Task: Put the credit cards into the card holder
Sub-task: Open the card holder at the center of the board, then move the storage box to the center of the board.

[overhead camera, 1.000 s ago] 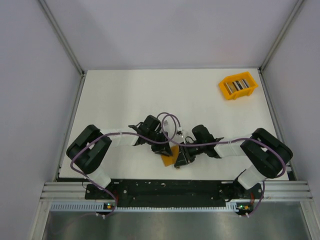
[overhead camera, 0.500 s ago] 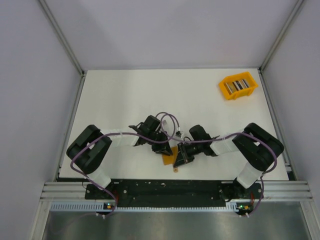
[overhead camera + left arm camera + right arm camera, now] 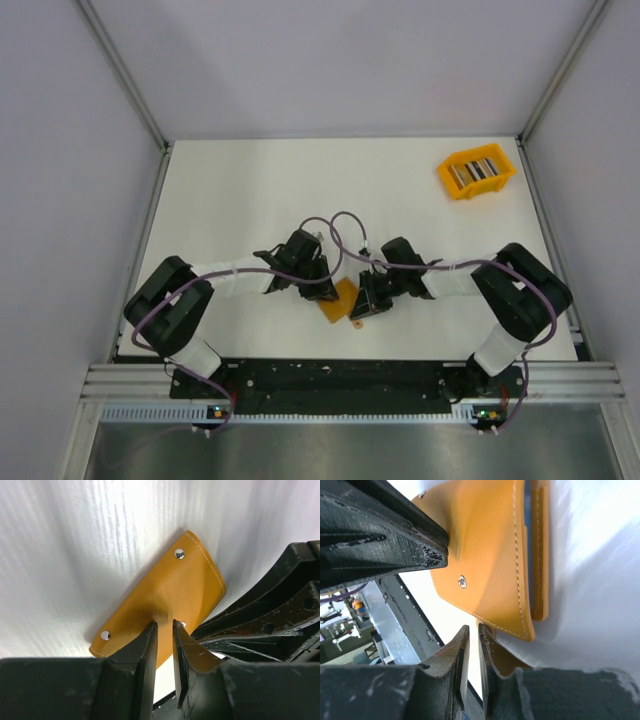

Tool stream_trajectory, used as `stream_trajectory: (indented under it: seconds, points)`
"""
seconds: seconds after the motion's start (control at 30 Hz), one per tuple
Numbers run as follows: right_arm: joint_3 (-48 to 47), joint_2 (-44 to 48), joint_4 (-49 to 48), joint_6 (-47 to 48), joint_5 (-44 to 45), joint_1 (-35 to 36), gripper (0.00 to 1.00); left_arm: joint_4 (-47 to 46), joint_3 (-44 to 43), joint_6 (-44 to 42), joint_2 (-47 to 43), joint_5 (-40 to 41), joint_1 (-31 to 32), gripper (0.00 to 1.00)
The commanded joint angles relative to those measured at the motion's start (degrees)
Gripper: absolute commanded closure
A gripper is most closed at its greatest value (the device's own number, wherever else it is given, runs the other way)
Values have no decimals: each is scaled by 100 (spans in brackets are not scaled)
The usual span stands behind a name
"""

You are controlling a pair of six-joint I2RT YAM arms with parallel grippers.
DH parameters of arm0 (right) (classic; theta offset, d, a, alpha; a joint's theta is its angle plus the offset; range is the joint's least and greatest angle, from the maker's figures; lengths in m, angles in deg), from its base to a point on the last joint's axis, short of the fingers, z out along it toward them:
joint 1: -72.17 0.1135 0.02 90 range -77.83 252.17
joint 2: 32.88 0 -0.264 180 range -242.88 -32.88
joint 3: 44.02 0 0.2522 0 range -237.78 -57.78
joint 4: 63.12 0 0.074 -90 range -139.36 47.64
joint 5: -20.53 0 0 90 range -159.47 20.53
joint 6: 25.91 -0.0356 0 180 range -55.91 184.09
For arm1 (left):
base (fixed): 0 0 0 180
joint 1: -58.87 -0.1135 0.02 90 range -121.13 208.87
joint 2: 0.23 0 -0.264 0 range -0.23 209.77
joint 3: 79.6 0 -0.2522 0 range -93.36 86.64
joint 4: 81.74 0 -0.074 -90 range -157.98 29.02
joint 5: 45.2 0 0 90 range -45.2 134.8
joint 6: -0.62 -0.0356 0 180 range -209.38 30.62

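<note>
The mustard-orange card holder [image 3: 338,298] lies near the table's front edge, between my two grippers. In the left wrist view the card holder [image 3: 170,587] shows three metal studs, and my left gripper [image 3: 163,624] rests on its top face with the jaws a thin slit apart. From the right, the card holder [image 3: 485,545] gapes a little along one edge and shows bluish lining. My right gripper [image 3: 472,627] is shut at its near corner with white table and a bit of tan leather in the slit. The credit cards [image 3: 477,169] stand as a striped row far off at the back right.
The bright orange plastic bin [image 3: 447,180] holding the cards sits at the table's back right corner. A small orange clasp tab [image 3: 354,325] pokes out toward the front rail [image 3: 330,375]. Purple cables [image 3: 345,235] loop over both wrists.
The card holder has slid a little away from the front edge and turned, with both grippers following it. The right gripper narrowed, and the left one closed slightly.
</note>
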Motion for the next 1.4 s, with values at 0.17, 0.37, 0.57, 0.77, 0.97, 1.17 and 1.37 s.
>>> stream_trajectory:
  seconds: [0.17, 0.37, 0.57, 0.77, 0.97, 1.17, 1.37]
  points:
    - [-1168, -808, 1418, 1323, 2378, -227, 83, 861, 154, 71, -284, 1364, -50, 76]
    - [-1933, -1116, 1946, 1851, 2722, -254, 82, 1108, 215, 194, -601, 1638, -59, 75]
    - [-2277, -915, 2052, 1974, 2292, -263, 78, 941, 216, 98, -785, 1629, -58, 73]
    - [-2321, 77, 1999, 1790, 1852, -394, 69, 1125, -258, -263, -1057, 2077, -59, 66]
    - [-2488, 939, 1981, 1684, 1800, -974, 60, 1354, -725, -614, -1383, 2253, -59, 57]
    - [-2865, 976, 2297, 1245, 2854, -2053, 50, 1530, -813, -834, -1515, 2438, -67, 40]
    - [-4094, 124, 2701, 1359, 3432, -2793, 42, 1398, -646, -966, -1629, 2376, -85, 25]
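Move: The card holder lies right under my left fingertips, its middle about 2 cm to their right and 1 cm down; its loose strap end is some 5 cm back and 5 cm right of that hand. From my right hand the holder's middle is about 3 cm ahead and 3 cm left, near the same height, with the strap end about 1 cm back, straight behind the fingers. The yellow card box stands far off, roughly 35 cm ahead and 33 cm right of my right hand. With my right fingertips at the already unfastened strap, I sweep them about 10 cm forward along the table while my left hand, on the holder's face, slides some 4 cm left. Then both hands open and come free: the left rises about 7 cm and moves forward, and the right lifts and swings forward and right towards the card box, turning clockwise. ##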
